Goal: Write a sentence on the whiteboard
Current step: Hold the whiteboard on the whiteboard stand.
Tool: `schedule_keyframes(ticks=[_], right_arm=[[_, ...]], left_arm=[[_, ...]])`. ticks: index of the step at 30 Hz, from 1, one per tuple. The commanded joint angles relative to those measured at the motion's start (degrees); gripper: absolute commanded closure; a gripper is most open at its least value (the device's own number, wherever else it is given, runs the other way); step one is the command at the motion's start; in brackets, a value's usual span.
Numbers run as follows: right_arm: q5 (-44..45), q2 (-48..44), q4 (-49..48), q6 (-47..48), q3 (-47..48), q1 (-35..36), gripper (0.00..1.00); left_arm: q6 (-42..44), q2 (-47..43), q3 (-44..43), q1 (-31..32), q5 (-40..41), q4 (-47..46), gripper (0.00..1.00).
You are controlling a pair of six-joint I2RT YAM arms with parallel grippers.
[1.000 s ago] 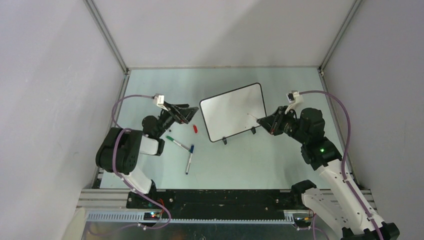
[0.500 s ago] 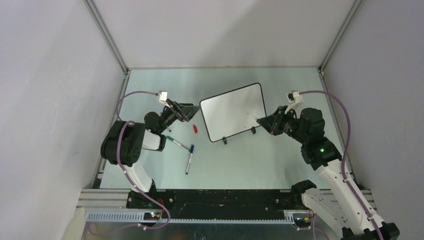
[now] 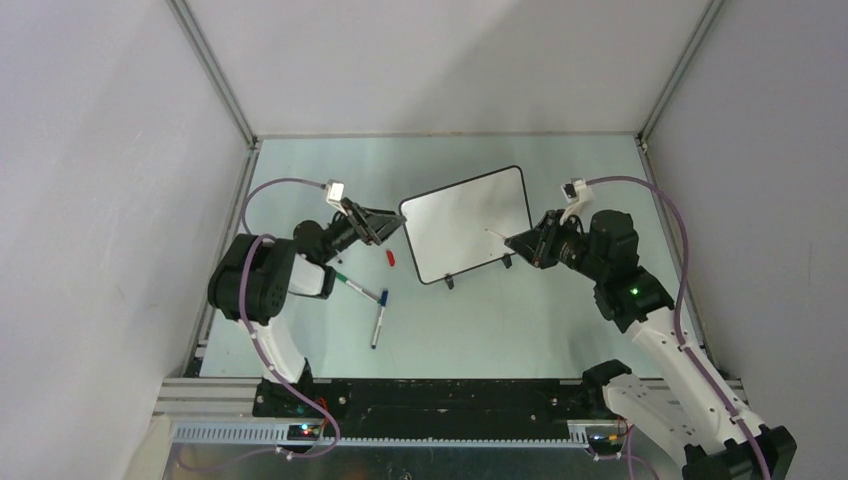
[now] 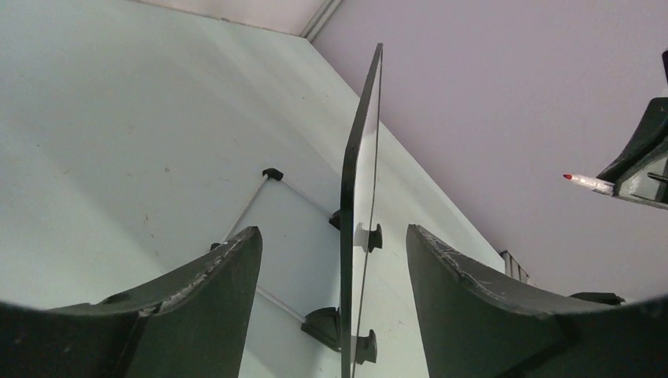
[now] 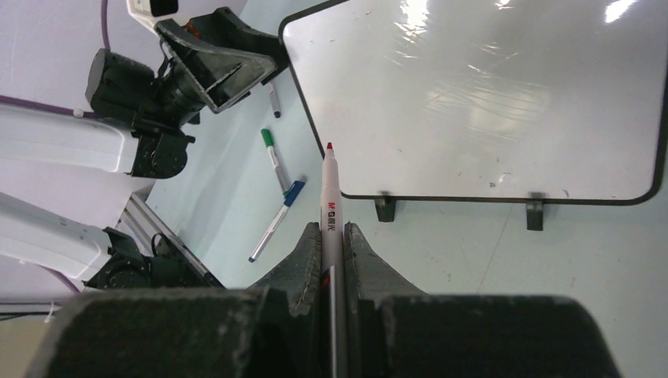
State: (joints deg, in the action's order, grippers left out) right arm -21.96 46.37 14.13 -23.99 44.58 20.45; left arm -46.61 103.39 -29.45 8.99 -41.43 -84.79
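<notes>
The whiteboard (image 3: 466,224) stands tilted on two black feet mid-table, and its white face (image 5: 488,94) shows no sentence. My left gripper (image 3: 388,225) is open at the board's left edge. In the left wrist view the edge-on board (image 4: 351,228) stands between the fingers of the left gripper (image 4: 332,229), with a gap on each side. My right gripper (image 3: 520,243) is shut on a red-tipped marker (image 5: 329,205). Its tip (image 3: 490,232) points at the board's lower right part, a short way off the surface.
A green-capped marker (image 3: 350,283) and a blue-capped marker (image 3: 379,318) lie on the table left of the board, with a red cap (image 3: 391,258) between them and the board. Grey enclosure walls close off the left, right and back.
My left gripper has moved right up to the board's left edge and its jaws have narrowed. My right gripper has shifted a little left with the marker.
</notes>
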Motion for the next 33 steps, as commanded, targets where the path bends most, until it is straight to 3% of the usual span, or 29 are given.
schedule_keyframes(ticks=[1, 6, 21, 28, 33], right_arm=[[-0.1, 1.5, -4.6, -0.8, 1.5, 2.3, 1.00], [3.9, 4.3, -3.6, 0.5, 4.2, 7.1, 1.00], [8.1, 15.6, -3.0, 0.5, 13.1, 13.9, 1.00], [8.9, 21.1, -2.5, 0.5, 17.9, 16.4, 1.00], [11.1, 24.0, -1.8, 1.3, 21.1, 18.4, 1.00]], left_arm=[[-1.2, 1.3, -2.6, 0.3, -3.2, -2.8, 0.29], [-2.6, 2.7, -4.6, 0.7, -5.2, -2.8, 0.45], [-2.1, 2.8, -4.6, 1.0, -5.4, -2.9, 0.50], [-2.1, 2.8, -4.7, 1.1, -5.5, -2.8, 0.62], [-2.2, 2.9, -4.8, 1.1, -5.6, -2.9, 0.64]])
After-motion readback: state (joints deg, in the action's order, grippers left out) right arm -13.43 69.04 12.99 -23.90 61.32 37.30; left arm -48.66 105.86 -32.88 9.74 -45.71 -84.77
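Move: The whiteboard's left edge, near its upper corner, lies just off the left fingertips: about 2 cm ahead and 2 cm to the right, at hand height. From that hand the red cap lies roughly 3 cm ahead, 1 cm left and 15 cm below. From the right hand, already holding the red marker, the whiteboard's middle is some 16 cm ahead, 7 cm left and 14 cm below; its left clip is about 10 cm ahead, 11 cm left and 22 cm below. Around the whiteboard's left edge the left fingers close to about half their gap, one before and one behind it, after a nudge of only 1.5 cm to the right with a slight clockwise turn; a touch can't be made out. The right hand, keeping its grip on the red marker, sweeps some 10 cm left and slightly forward across the front of the board towards its left end, turning a little counter-clockwise. ##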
